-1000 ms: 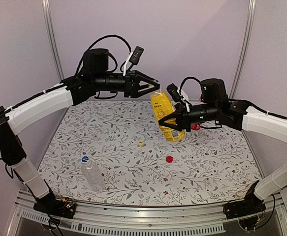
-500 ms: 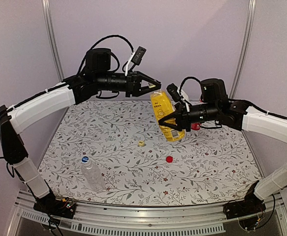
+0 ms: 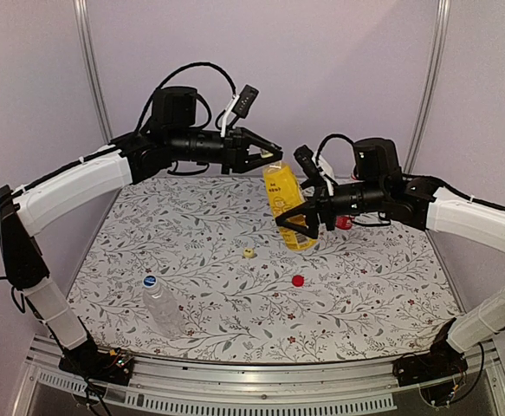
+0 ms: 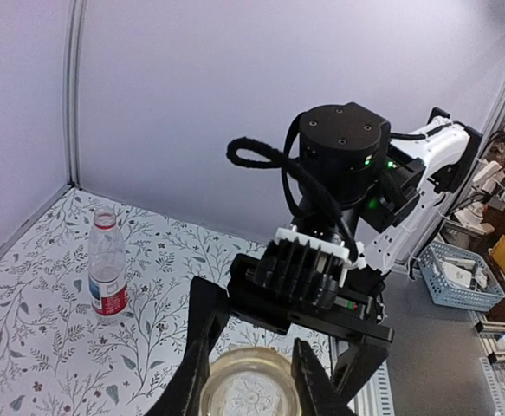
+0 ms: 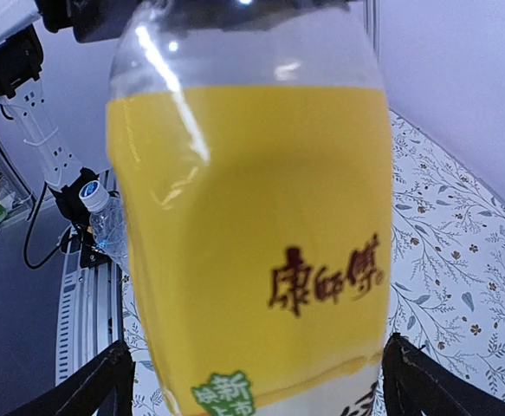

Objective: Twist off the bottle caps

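The bottle with a yellow label hangs tilted above the back of the table, its mouth uncapped. My left gripper is shut on its neck from the left. My right gripper stands open around its lower body, and the right fingertips stay clear of the label. A yellow cap and a red cap lie loose on the table. The clear bottle stands near the front left with its blue cap on. The red-labelled bottle stands behind my right arm.
The flower-patterned table mat ends at a metal rail in front. Purple walls close in the back and sides, with upright posts in the corners. The right arm's wrist block is close in front of the left gripper.
My left gripper has closed on the yellow bottle's neck. My right gripper has opened off the bottle's body, and the bottle has swung slightly left and lower.
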Motion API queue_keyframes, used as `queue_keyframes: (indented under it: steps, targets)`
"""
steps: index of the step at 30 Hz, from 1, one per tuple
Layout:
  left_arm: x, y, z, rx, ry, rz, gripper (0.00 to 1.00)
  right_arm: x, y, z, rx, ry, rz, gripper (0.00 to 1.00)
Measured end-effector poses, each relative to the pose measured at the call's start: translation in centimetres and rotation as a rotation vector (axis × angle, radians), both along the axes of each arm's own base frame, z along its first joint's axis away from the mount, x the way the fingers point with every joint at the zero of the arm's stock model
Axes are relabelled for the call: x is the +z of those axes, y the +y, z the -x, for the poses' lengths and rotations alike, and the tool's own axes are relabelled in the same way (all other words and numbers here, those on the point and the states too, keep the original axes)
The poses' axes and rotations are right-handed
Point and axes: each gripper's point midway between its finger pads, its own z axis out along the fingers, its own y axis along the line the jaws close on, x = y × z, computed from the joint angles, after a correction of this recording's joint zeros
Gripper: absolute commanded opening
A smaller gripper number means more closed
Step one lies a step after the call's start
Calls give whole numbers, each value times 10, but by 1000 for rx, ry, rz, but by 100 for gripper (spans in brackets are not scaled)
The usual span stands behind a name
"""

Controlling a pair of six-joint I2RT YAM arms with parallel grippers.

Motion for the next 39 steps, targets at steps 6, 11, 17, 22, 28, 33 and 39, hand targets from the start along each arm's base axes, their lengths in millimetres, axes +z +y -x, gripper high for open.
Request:
queue_keyframes:
  steps: [6,11,17,22,28,33,39]
  targets:
    - [-13,5,-17,99,-39,-67,0,7,-9,-9,-78,-34,9,99]
    - [-24,13,-42,228,-100,-137,0,19,-21,-18,-158,-74,11,99]
    - [-66,6,-85,329,-120,-244,0,29,-37,-30,-248,-108,12,99]
    - [-127,1,-121,389,-93,-360,0,29,-43,-34,-289,-107,16,99]
    - [-173,-3,-150,449,-89,-448,0,13,-48,-34,-309,-84,43,99]
    - [-178,-1,-159,485,-109,-467,0,11,-51,-33,-316,-81,47,99]
    - [-167,-2,-167,517,-148,-439,0,10,-52,-34,-325,-82,50,99]
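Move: Hanging from the left fingers by its neck is the uncapped yellow bottle. Its set-down spot, bare table, lies about 17 cm ahead of the left hand and 37 below. The yellow cap is some 11 cm ahead and 6 left, the red cap about level and 8 right, and the red-label bottle about 22 ahead and 23 right. From the right hand, that spot is roughly 18 cm ahead, 6 left and 27 below. Keeping its pinch on the yellow bottle's neck, the left hand carries it forward and down together, some 17 cm each way, towards the bare table just beyond the yellow cap. Its fingers tip down and swing about 30 degrees from rightward towards forward. The already open right hand backs off the bottle, 5 cm right and a little forward, turning clockwise. ##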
